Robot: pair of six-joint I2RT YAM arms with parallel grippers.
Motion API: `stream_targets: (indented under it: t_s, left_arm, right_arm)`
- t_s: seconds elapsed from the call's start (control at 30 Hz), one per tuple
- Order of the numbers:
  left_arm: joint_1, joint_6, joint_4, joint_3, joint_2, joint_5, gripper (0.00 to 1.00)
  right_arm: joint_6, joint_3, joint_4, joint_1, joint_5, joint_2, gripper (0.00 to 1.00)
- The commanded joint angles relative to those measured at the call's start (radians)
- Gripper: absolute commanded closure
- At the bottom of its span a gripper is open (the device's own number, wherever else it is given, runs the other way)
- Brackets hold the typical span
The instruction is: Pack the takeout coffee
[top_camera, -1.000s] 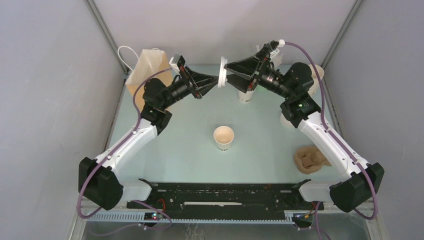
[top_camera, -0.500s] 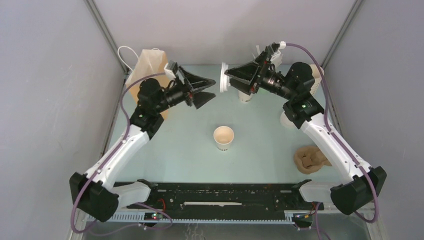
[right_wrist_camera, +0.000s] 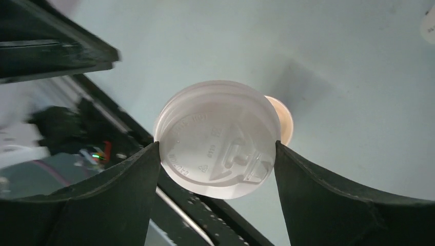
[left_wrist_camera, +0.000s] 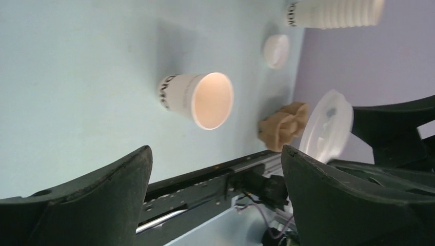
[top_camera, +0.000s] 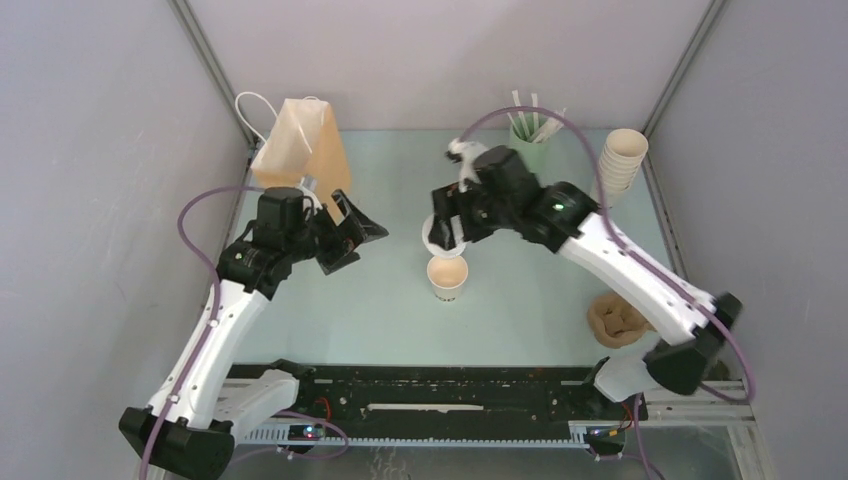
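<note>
A small cream paper cup (top_camera: 447,275) of the takeout coffee stands lidless at the table's middle; the left wrist view shows it (left_wrist_camera: 197,100) with its mouth open. My right gripper (top_camera: 440,230) is shut on a round white plastic lid (right_wrist_camera: 218,138), pinching its rim between both fingers. It holds the lid tilted just above and behind the cup (right_wrist_camera: 285,121). To the left of the cup, my left gripper (top_camera: 362,245) stands wide open and empty (left_wrist_camera: 215,154). From there the lid (left_wrist_camera: 327,125) shows at the right.
A brown paper bag (top_camera: 300,140) stands at the back left. At the back right are a green cup of white sticks (top_camera: 530,125) and a tall stack of lidless cups (top_camera: 622,160). A crumpled brown thing (top_camera: 620,318) lies at the right. A spare white lid (left_wrist_camera: 277,50) rests on the table.
My left gripper let go of the lid, opened wide and drew back to the left. My right gripper carried the lid down from the back to just over the cup.
</note>
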Motion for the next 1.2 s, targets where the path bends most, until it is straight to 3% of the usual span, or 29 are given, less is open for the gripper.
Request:
stream_targets:
  t_s: [0.0,0.17,0.37,1.17]
  left_arm:
    - [-0.001,0.161,-0.146,0.053,-0.028,-0.092,0.00]
    - [-0.001,0.195,-0.179,0.025,-0.061,-0.127,0.00]
    - [0.000,0.188,-0.152,-0.040,-0.096,-0.111,0.00]
    - [0.001,0.198,-0.108,-0.039,-0.055,-0.067,0.00]
  right_arm:
    - [-0.161,0.147,-0.278,0.104,0.276,0.173,0.16]
    - [-0.176,0.247,-0.360,0.176,0.361,0.326,0.15]
    - [-0.174,0.282,-0.406,0.175,0.384,0.443,0.14]
    - [-0.185,0.252,-0.316,0.131,0.286,0.497,0.11]
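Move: The open coffee cup stands almost directly below the right gripper, which already holds a lid: its middle is some 19 cm down, about 1 cm ahead and 1 cm left. The lidded cup stands roughly 21 cm farther out and 11 cm right of the open cup; the spare lid lies about 13 cm farther out and 29 cm right of it. From the left hand, the open cup is about 13 cm right, 1 cm ahead and 15 cm lower. Lower the right gripper about 14 cm onto the open cup's mouth, keeping the pinch on the lid's rim and swinging the fingers some 40 degrees until they point steeply down. Once down, hold that height and ease the lid slightly forward and left against the cup's rim. Meanwhile draw the open, empty left gripper about 5 cm down, left and back, away from the cup. ##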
